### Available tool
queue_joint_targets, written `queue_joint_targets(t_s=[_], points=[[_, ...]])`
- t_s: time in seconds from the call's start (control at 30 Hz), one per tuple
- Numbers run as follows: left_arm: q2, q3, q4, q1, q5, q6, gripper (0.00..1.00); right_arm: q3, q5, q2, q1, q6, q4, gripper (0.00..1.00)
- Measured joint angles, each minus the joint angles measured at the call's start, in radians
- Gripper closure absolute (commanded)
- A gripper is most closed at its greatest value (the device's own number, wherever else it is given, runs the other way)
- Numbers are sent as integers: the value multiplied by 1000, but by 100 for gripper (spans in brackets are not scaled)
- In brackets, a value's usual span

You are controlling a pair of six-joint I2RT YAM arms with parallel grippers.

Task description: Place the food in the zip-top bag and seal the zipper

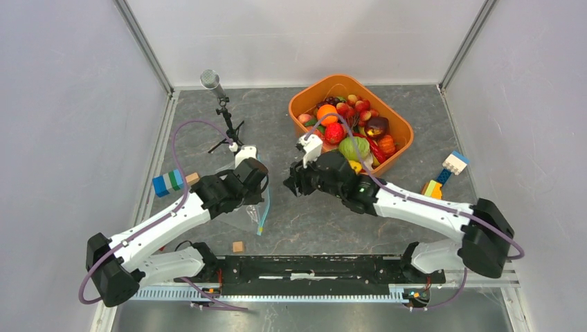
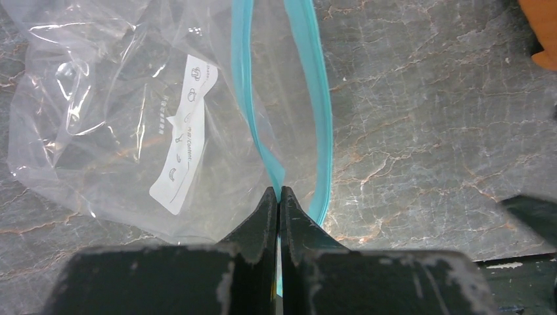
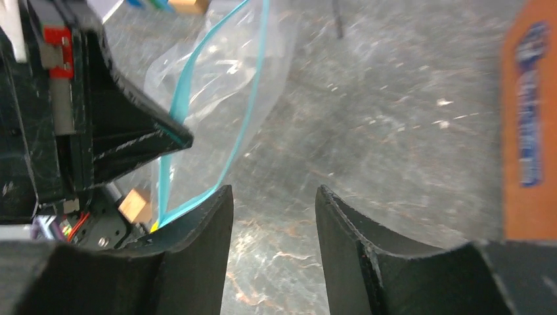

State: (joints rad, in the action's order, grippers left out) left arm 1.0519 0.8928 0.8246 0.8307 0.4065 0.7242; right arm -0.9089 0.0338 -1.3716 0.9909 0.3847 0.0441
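The clear zip-top bag [image 1: 244, 216] [image 2: 118, 98] lies crumpled on the grey table, its white label [image 2: 184, 144] facing up and nothing visible inside. Its teal zipper [image 2: 322, 131] [image 3: 253, 98] gapes in a loop. My left gripper [image 1: 257, 188] [image 2: 280, 191] is shut on one lip of that strip. The right gripper [image 1: 292, 185] [image 3: 274, 193] stands open just right of the bag's mouth, nothing between its fingers, only bare table. The food [image 1: 349, 131] is piled in the orange bin.
The orange bin [image 1: 403, 124] [image 3: 529, 118] stands at the back right. A microphone on a small tripod [image 1: 211, 79] is behind the bag. Stacked blue-green blocks [image 1: 168, 182] lie left, a wooden cube [image 1: 238, 246] near the front, more blocks [image 1: 446, 173] at right.
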Motion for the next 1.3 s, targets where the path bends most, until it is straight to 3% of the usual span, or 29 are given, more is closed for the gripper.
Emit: queue_joint_targets(t_s=[0.13,0.3,0.63,0.73,0.8,0.97,1.3], points=[[0,0,-18,0,-18,-1,98,1,110,90,-49,-38,-53,43],[-14,-6,-28,-4,-27,-10,98,-7,216,172,-229,-77,-119,29],[-64,-16,-35,-5,-46,-21,98,-14,285,188,-480,-122,-212,27],[-64,-17,-39,-5,-50,-24,98,-15,277,169,-566,-129,-216,26],[-64,-17,-42,-5,-51,-29,98,-21,271,141,-622,-130,-216,16],[-64,-19,-45,-5,-52,-37,98,-32,237,45,-719,-114,-198,7],[-64,-26,-50,-5,-69,-42,98,-63,224,-107,-771,27,-79,5]])
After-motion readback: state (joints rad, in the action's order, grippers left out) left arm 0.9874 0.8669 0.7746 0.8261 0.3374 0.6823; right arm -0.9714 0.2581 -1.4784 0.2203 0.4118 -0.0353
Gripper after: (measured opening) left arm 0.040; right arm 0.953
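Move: In the orange box, the eggplant lies about 23 cm ahead of the right hand, 31 cm to its right and 9 cm below. At much the same height, the litchis are some 7 cm left of the eggplant and 4 cm farther out, the cabbage 7 cm left and 7 cm nearer, the orange pepper 4 cm right and 6 cm nearer. From the left hand, the eggplant is about 26 cm ahead, 41 cm right and 5 cm below. Swinging away from the bag's mouth, the right hand sweeps some 30 cm right and 20 cm forward to the eggplant, first rising about 5 cm, then sinking 8 cm over the box. It turns roughly 55 degrees clockwise and opens its half-open fingers almost fully, ending close above the eggplant. The left hand keeps the bag's zip edge pinched, lifting it about 1 cm. ##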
